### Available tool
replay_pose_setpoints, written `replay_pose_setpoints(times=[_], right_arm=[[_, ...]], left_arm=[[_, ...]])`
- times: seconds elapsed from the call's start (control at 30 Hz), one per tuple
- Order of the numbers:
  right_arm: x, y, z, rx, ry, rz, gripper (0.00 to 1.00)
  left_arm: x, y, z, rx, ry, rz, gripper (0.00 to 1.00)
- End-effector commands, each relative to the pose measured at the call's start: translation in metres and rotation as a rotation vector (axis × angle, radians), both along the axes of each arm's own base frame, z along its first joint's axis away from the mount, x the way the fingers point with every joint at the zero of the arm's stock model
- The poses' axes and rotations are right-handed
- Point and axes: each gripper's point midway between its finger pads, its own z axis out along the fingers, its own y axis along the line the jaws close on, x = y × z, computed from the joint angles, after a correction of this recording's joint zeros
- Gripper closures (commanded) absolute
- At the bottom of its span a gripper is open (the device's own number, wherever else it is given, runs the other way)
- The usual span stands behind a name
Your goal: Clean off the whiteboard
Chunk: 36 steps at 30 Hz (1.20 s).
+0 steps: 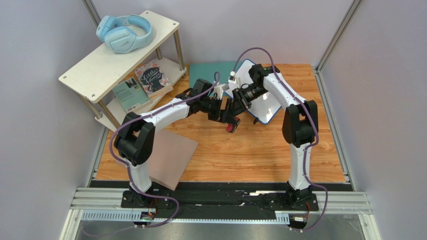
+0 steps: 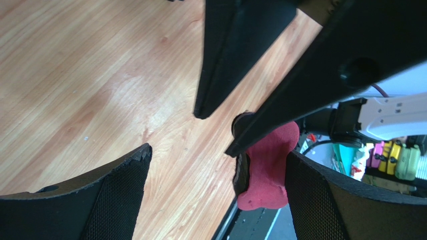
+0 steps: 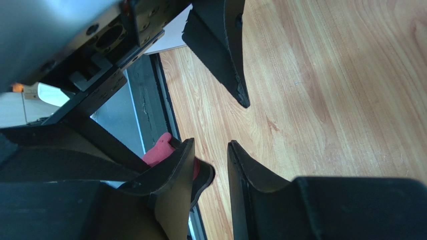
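The whiteboard (image 1: 264, 107), white with a thin blue frame, lies at the back right of the wooden table, partly under my right arm. No marks can be made out on it. Both grippers meet over the table's middle. My left gripper (image 2: 215, 160) stands wide open. A red eraser (image 2: 268, 165) with a black back rests against the inner face of its right finger. My right gripper (image 3: 210, 145) has its jaws a narrow gap apart with wood and the eraser's black end showing between them. The eraser (image 3: 158, 150) sits behind its left finger. From above, the eraser (image 1: 230, 128) shows just below the two grippers.
A teal mat (image 1: 213, 70) lies at the back behind the whiteboard. A pinkish-tan board (image 1: 173, 157) overhangs the front left of the table. A two-tier shelf (image 1: 120, 55) at the back left carries blue headphones (image 1: 123, 34) and books.
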Motion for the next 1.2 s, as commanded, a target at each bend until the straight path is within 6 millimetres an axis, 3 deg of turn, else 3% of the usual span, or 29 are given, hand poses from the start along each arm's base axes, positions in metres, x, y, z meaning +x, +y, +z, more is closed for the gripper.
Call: replay_pose_setpoints(times=[0.0,0.27,0.53,0.73,0.77,0.83,0.97,1.0,1.17], right_arm=[[-0.021,-0.004,0.026,0.02,-0.051,0.05,0.66],[-0.042,-0.013,0.012,-0.019,-0.035,0.096,0.66],[-0.04,-0.02,0.015,-0.055,-0.092,0.096,0.64],[-0.019,-0.02,0.055,-0.051,-0.26,0.011,0.5],[-0.015,-0.02,0.072,-0.037,-0.337,-0.008,0.41],[-0.013,-0.021,0.088,-0.039,-0.388,-0.053,0.33],[-0.008,-0.025,0.126,-0.023,-0.535,-0.135,0.0],[-0.011,-0.028,0.139,-0.02,-0.573,-0.152,0.0],[-0.015,-0.044,0.16,-0.049,-0.645,-0.241,0.0]], left_arm=[[0.025,0.008,0.013,-0.003,-0.05,0.078,0.01],[0.047,0.027,0.025,-0.041,-0.079,0.162,0.01],[0.053,0.061,0.014,0.081,-0.095,0.213,0.01],[0.049,0.081,0.014,0.179,-0.169,0.189,0.01],[0.05,0.085,0.015,0.2,-0.197,0.193,0.01],[0.049,0.093,0.02,0.227,-0.228,0.207,0.01],[0.048,0.11,0.026,0.296,-0.28,0.23,0.01],[0.048,0.113,0.03,0.298,-0.293,0.237,0.01],[0.036,0.111,0.034,0.248,-0.32,0.185,0.01]])
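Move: The red eraser is off the table between the two hands, by their rear fingertips: about 4 cm back, 2 cm right of and 3 cm below the left hand, and some 4 cm back, 2 cm left of and 3 cm below the right. From the right hand the whiteboard's middle lies roughly 9 cm ahead, 8 cm right and 8 cm lower; the green mat is about 15 cm ahead, 8 cm left and 11 cm lower. Left hand withdraws some 10 cm left and forward; right eases back, then rises about 15 cm, opening wide. ##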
